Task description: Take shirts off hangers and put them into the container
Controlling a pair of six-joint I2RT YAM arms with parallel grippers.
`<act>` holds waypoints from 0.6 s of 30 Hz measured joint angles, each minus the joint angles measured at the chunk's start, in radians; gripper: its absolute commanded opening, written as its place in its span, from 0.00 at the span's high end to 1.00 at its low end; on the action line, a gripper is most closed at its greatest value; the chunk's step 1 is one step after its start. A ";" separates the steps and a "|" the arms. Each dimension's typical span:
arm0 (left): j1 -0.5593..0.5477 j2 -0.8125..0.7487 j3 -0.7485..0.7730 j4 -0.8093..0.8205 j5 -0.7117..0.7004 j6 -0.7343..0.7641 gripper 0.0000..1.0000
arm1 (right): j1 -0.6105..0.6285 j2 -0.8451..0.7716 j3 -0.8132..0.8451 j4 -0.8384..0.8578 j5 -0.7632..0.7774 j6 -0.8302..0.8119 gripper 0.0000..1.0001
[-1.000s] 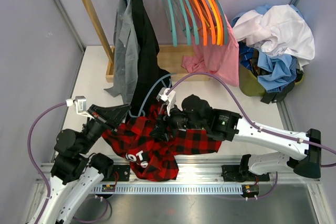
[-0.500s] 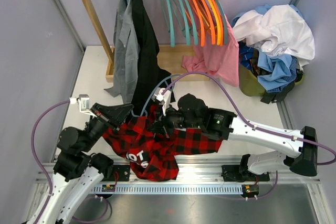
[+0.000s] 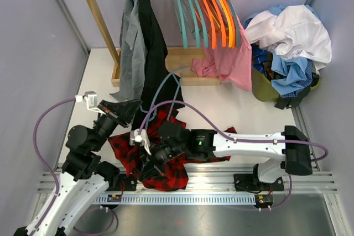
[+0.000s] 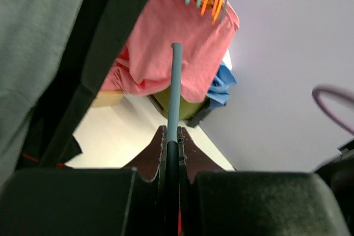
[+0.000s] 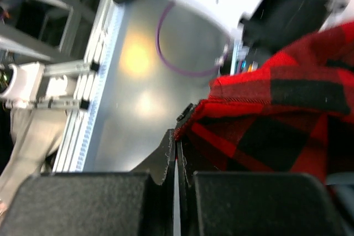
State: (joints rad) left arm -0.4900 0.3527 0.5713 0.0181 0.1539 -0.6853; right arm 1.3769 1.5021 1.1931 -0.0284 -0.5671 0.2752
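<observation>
The red-and-black plaid shirt (image 3: 193, 150) lies crumpled on the table in front of the arms. My left gripper (image 3: 126, 110) is shut on a teal hanger (image 3: 166, 84), whose rod (image 4: 175, 87) runs straight out from between the fingers (image 4: 172, 136). My right gripper (image 3: 146, 167) reaches across the shirt toward the near left, shut, with the plaid hem (image 5: 276, 120) pinched at its tips (image 5: 178, 136). The grey shirt (image 3: 130, 48) and the black shirt (image 3: 152, 53) hang on the rack. The yellow-green container (image 3: 264, 89) stands at the far right, heaped with clothes.
The wooden rack (image 3: 97, 9) holds several bare teal and orange hangers (image 3: 204, 15) and a pink garment (image 3: 227, 62), also seen from the left wrist (image 4: 171, 37). Below the right gripper lie the metal rail (image 3: 221, 197) and floor plate (image 5: 138, 98). Grey walls close both sides.
The right gripper shut near the shirt's upper middle, then swung down and to the left toward the front rail. The left gripper rose slightly with the hanger, which now points toward the rack.
</observation>
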 measured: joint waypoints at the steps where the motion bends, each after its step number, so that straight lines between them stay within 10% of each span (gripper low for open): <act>1: 0.000 0.000 0.016 -0.005 -0.017 0.012 1.00 | 0.013 0.013 0.002 -0.020 0.004 -0.003 1.00; 3: 0.000 -0.005 0.061 -0.011 -0.053 0.043 1.00 | 0.031 0.019 0.002 -0.067 0.016 -0.010 0.98; 4: 0.000 -0.013 0.084 -0.017 -0.075 0.060 1.00 | 0.037 0.017 0.002 -0.082 0.029 -0.011 0.65; 8: 0.000 -0.080 0.168 -0.025 -0.170 0.127 1.00 | 0.045 -0.042 -0.015 -0.159 0.123 -0.014 0.29; 18: -0.003 -0.209 0.293 -0.179 -0.159 0.283 1.00 | 0.044 -0.543 -0.072 -0.385 0.482 -0.034 0.07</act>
State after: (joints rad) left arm -0.4934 0.1440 0.8639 -0.1608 -0.0051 -0.4023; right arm 1.4212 0.9592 1.1213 -0.4133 -0.0853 0.2417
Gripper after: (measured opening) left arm 0.060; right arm 0.898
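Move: The red plaid shirt lies heaped on the near part of the table. Its middle is about 8 cm back from, 5 cm right of and 30 cm below the left hand, which already holds the hanger. On the rack, the grey shirt hangs some 13 cm ahead and 2 cm left of that hand, the black shirt about 15 cm ahead and 5 cm right. From the right hand, already pinching the plaid shirt's edge, the heap's middle is about 11 cm ahead, 5 cm right and 22 cm lower. The hanger, still gripped by the left hand, is swept up about 12 cm, left and back, away from the plaid shirt, its held end tilting up some 20 degrees and swinging counter-clockwise. The plaid shirt's edge is let go by the right fingers, which dip slightly, open wide and then withdraw right about 12 cm, rising and easing forward. ##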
